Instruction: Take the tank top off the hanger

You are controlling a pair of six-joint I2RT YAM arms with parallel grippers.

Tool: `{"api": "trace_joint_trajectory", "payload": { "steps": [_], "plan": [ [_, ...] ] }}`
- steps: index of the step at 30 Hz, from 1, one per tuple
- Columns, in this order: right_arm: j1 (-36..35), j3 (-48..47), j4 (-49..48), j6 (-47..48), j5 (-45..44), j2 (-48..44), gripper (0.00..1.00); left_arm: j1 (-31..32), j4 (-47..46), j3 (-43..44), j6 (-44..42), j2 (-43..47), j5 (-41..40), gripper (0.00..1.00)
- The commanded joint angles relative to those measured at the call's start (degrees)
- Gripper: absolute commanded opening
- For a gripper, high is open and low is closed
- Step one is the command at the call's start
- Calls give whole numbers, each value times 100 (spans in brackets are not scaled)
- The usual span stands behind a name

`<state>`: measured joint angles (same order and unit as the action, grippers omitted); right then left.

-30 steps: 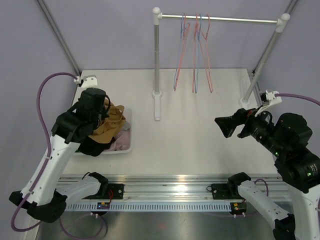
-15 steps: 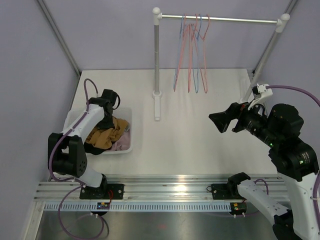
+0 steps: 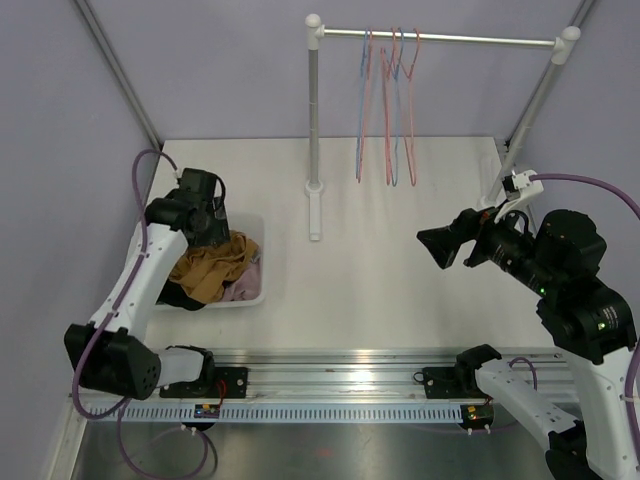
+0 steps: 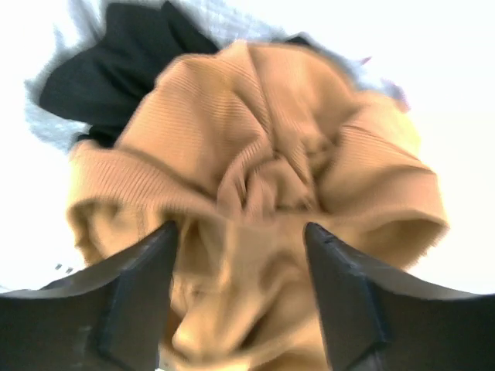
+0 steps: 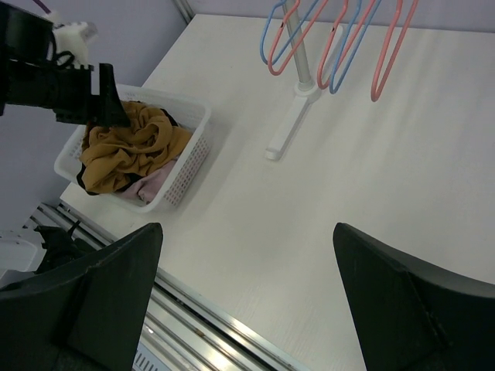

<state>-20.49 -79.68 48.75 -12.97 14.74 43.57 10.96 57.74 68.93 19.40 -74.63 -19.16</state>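
Note:
A mustard-brown tank top (image 3: 210, 268) lies crumpled in a white basket (image 3: 262, 262) at the table's left, on top of pink and dark cloth. My left gripper (image 3: 215, 225) hovers just over it. In the left wrist view its fingers stand apart with the ribbed tank top (image 4: 263, 154) below them and nothing pinched in the left gripper (image 4: 240, 226). Several bare pink and blue hangers (image 3: 388, 110) hang on the rail (image 3: 440, 38) at the back. My right gripper (image 3: 440, 250) is open in the air over the right of the table, far from both.
The rack's left post stands on a foot (image 3: 315, 205) mid-table, its right post (image 3: 530, 120) at the far right. The right wrist view shows the basket (image 5: 189, 151), the tank top (image 5: 128, 147) and the hangers (image 5: 340, 39). A metal rail (image 3: 340, 375) runs along the near edge.
The left gripper has gone from shut to open and shifted over the basket; the tank top now rests loose in it. The hangers swayed a little. The right arm barely moved.

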Motion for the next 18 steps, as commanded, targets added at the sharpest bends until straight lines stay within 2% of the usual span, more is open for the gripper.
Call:
{"api": "trace_joint_trajectory", "payload": {
  "steps": [1,2,3,5,9,14,18],
  "plan": [
    [10,-144,-50,181,160,2,99,55,211,709,-24,607,298,75],
    [19,-162,2,198,178,11,99,73,299,823,-50,703,325,80],
    [10,-188,72,181,143,-6,99,82,404,1033,-41,913,342,97],
    [19,-214,169,172,12,-33,99,99,457,1184,-146,1151,377,99],
    [10,-267,503,172,-812,-173,99,240,660,1290,-331,1898,255,99],
    [19,-180,1004,234,-1842,-314,99,257,651,851,-366,3338,35,99],
    [10,-74,1417,49,-2650,-419,99,257,827,649,-401,3964,-501,99]
  ]
}}
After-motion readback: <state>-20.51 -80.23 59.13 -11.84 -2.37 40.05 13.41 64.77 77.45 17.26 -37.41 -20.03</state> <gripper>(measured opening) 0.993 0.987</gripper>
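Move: The bundled tan tank top lies in the white basket roughly 10 cm below the left hand, almost straight under it and perhaps 1 cm to its right. The black cloth shows about 8 cm to the tank top's left and 7 cm nearer the base, the pink cloth some 6 cm to its right and 4 cm nearer. From the right hand, the tank top is about 43 cm left, 10 cm ahead and 33 cm lower. Straight up at first, then back towards its base, the left hand leaves the tank top and basket, rising about 17 cm and drawing back some 11 cm while its already parted fingers spread fully and tip up from steeply downward to forward, about 40 degrees. Late on, the open right hand swings some 6 cm to the right, sinking slightly and turning clockwise. ##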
